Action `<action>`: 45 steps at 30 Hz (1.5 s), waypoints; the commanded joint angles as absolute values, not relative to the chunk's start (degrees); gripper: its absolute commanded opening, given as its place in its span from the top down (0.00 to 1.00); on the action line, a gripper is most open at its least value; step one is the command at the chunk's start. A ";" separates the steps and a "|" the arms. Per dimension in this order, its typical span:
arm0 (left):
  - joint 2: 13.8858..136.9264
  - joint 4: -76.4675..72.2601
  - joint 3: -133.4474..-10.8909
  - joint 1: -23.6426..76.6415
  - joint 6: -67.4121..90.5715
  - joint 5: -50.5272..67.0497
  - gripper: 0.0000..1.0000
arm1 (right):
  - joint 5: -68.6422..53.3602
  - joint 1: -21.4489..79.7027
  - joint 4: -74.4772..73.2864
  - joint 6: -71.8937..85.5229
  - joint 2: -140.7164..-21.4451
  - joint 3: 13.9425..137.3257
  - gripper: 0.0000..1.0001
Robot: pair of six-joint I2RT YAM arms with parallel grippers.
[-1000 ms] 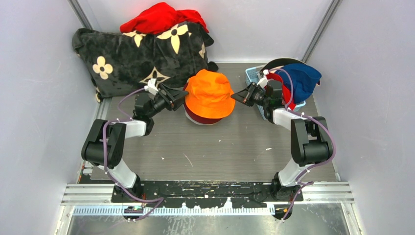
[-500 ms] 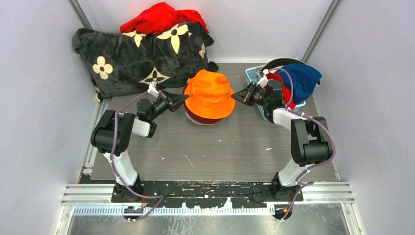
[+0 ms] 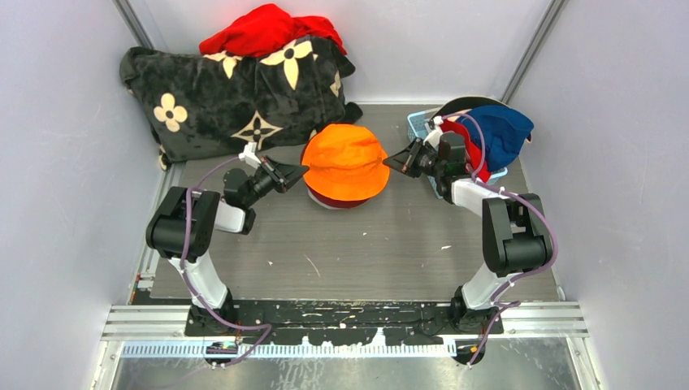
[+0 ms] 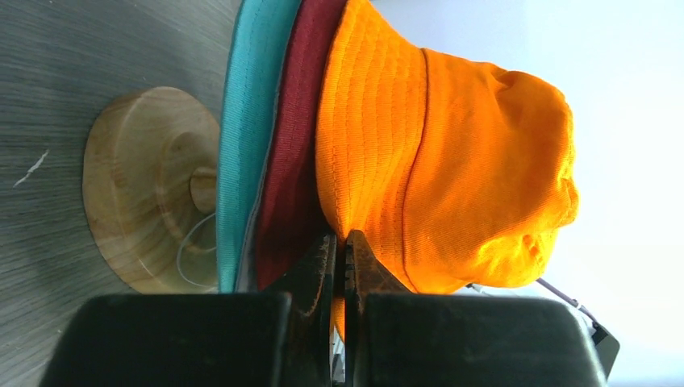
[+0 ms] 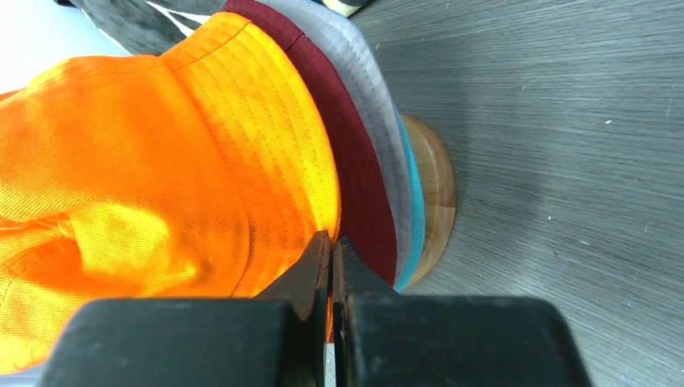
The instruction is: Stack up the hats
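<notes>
An orange hat (image 3: 345,160) tops a stack at the table's middle. In the wrist views, maroon (image 4: 294,161), grey (image 5: 363,72) and teal (image 4: 246,121) brims lie under the orange hat (image 4: 452,161), all on a round wooden stand (image 4: 137,185). My left gripper (image 3: 301,169) is shut on the orange brim's left edge, and cloth shows between its fingertips (image 4: 339,242). My right gripper (image 3: 388,161) is shut on the brim's right edge (image 5: 331,240). A royal blue hat (image 3: 504,134) and a red hat (image 3: 478,158) hang over a light blue basket (image 3: 418,123).
A black blanket with cream flower marks (image 3: 236,97) lies at the back left, with a bright red cloth heap (image 3: 268,31) on top. Grey walls close in on both sides. The basket stands right behind my right wrist.
My left gripper went from open to shut on the orange brim, and its arm lowered a little. The orange hat shifted slightly toward the front. The right arm barely moved.
</notes>
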State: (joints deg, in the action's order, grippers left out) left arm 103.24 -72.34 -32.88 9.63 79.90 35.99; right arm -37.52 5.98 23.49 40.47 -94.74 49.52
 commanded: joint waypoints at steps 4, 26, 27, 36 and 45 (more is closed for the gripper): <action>102.68 -56.68 -31.59 7.91 69.97 34.38 1.00 | -32.28 5.36 15.50 35.57 -96.84 51.35 0.99; 95.70 -31.68 -35.53 7.91 57.10 28.50 0.81 | -29.36 5.35 13.49 34.00 -95.15 51.03 0.83; 93.47 -29.25 -35.82 7.91 56.11 27.53 0.74 | -28.79 5.36 12.84 33.53 -93.83 51.10 0.77; 74.96 -0.13 -44.91 7.91 43.04 13.98 0.44 | -16.86 4.22 -0.90 27.64 -81.29 58.31 0.38; 66.23 7.25 -50.99 7.87 40.02 11.07 0.44 | 6.60 4.22 -24.22 13.75 -85.55 78.69 0.37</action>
State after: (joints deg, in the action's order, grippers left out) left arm 67.83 2.04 -48.56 8.12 43.11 12.97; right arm -6.68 4.36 -13.67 21.85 -83.53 72.07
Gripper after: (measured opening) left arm 0.563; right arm 0.634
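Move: Both hands already pinch the orange hat by its side brims. Its middle lies about 8 cm right of the left hand and 8 cm left of the right hand, nearly level in reach and some 3 cm higher. The maroon hat it goes onto is just under it, about 2 cm below the hands. From the right hand the basket sits some 20 cm right, 7 cm ahead and lower; from the left, the flowered pillow is about 18 cm left and 20 cm ahead. Down first, slowly: both hands keep their pinch on the orange brim and draw it about 2 cm lower over the maroon hat, edging slightly forward. Then both open wide and let go; the left dips further, backs out left and rises, rolling its left side up some 40 degrees, while the right swings right and up about 10 cm each way towards the basket, rolling and turning clockwise. ##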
